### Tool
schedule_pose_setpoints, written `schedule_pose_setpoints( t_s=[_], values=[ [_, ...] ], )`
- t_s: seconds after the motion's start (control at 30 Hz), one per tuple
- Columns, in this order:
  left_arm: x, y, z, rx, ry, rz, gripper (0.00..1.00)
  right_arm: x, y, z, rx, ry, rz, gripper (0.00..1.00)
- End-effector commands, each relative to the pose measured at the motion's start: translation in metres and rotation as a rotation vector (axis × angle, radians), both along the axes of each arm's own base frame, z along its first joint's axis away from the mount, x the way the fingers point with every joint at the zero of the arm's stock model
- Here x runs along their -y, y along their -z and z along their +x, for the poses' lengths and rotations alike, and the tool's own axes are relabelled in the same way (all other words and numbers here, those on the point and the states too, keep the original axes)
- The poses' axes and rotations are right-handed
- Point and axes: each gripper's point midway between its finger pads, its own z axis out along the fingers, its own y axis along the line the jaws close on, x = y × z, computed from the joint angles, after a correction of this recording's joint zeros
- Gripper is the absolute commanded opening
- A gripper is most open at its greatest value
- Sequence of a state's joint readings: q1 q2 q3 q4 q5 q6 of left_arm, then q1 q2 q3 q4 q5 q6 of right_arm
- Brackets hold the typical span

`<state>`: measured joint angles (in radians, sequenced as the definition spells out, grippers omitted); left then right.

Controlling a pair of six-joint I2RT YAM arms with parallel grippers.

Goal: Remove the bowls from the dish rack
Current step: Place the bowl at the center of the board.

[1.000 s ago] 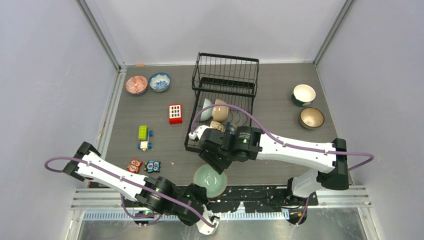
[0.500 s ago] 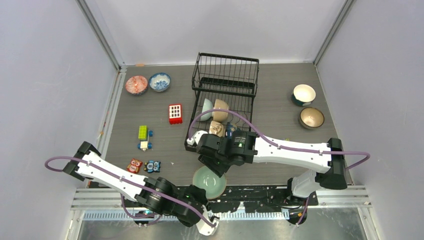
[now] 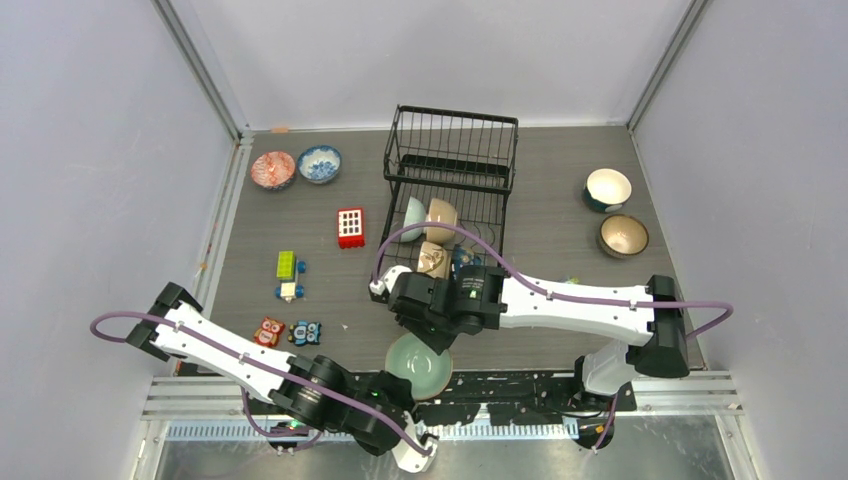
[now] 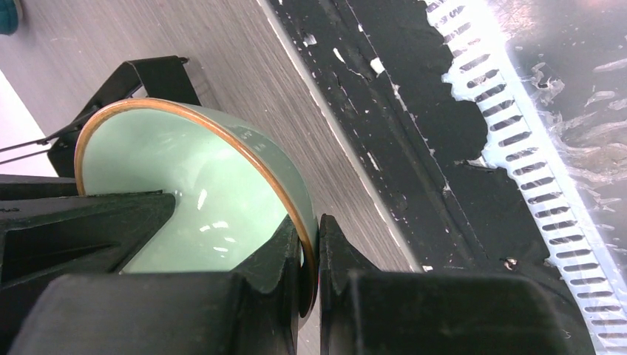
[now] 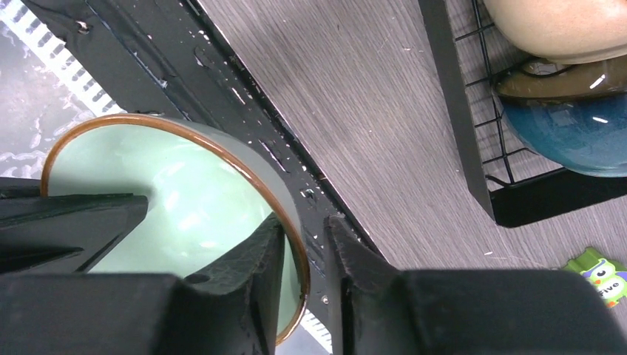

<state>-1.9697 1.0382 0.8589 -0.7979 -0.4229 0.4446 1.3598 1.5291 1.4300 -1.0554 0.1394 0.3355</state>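
A pale green bowl with a brown rim hangs over the table's near edge. My left gripper is shut on its near rim; in the left wrist view the fingertips pinch the rim of the bowl. My right gripper straddles the far rim, still open: in the right wrist view one finger is inside the bowl and the other stands a small gap outside. The black dish rack holds a pale green bowl, a tan bowl, a brown bowl and a dark blue bowl.
A red patterned bowl and a blue-and-white bowl sit at the far left. A cream bowl and a brown bowl sit at the right. A red block, small bricks and owl toys lie left of the rack.
My right gripper has moved down over the green bowl's rim, and its jaws have narrowed. The left gripper and the bowl have hardly moved.
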Motion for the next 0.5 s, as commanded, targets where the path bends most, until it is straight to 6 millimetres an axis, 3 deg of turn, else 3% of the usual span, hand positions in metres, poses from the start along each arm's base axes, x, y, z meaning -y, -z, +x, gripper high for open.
schedule_pose_setpoints(
  t_s=[0.0,0.13,0.17,0.2,0.27,0.33,0.37,0.4,0.47],
  values=[
    [0.013,-0.023,-0.002,-0.025,-0.023,-0.108,0.0,-0.006,-0.002,0.001,0.018,0.0,0.017,0.25],
    [0.015,-0.026,-0.003,-0.039,-0.042,-0.125,0.0,-0.006,-0.005,0.002,0.028,0.002,0.016,0.03],
    [0.015,-0.028,-0.002,-0.039,-0.05,-0.135,0.03,-0.006,-0.006,0.002,0.03,0.004,0.016,0.01],
    [0.016,-0.03,-0.001,-0.041,-0.062,-0.151,0.11,-0.006,-0.007,0.002,0.033,0.006,0.017,0.01],
    [0.018,-0.038,0.002,-0.045,-0.086,-0.192,0.36,-0.007,-0.009,0.004,0.039,0.014,0.027,0.01],
    [0.02,-0.048,0.005,-0.059,-0.118,-0.246,0.53,-0.007,-0.013,0.007,0.057,0.03,0.04,0.01],
    [0.02,-0.052,0.006,-0.07,-0.13,-0.268,0.83,-0.007,-0.016,0.009,0.068,0.039,0.053,0.01],
    [0.019,-0.057,0.006,-0.084,-0.144,-0.29,0.98,-0.007,-0.019,0.011,0.08,0.05,0.067,0.01],
    [0.018,-0.067,0.012,-0.094,-0.191,-0.336,1.0,-0.007,-0.026,0.017,0.112,0.079,0.098,0.01]
  ],
)
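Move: The green bowl hangs in the air between the hands, rim already pinched by the left: its middle is about 4 cm ahead, 3 cm right of and 3 cm below the left hand. From the right hand it lies some 4 cm back, 4 cm left and 4 cm down. In the rack, about 16 cm ahead of the right hand and 10 cm lower, the patterned bowl sits 1 cm left, the blue bowl 6 cm right. Staying put, the right hand pinches the green bowl's rim; the left then opens wide and rises about 2 cm. ##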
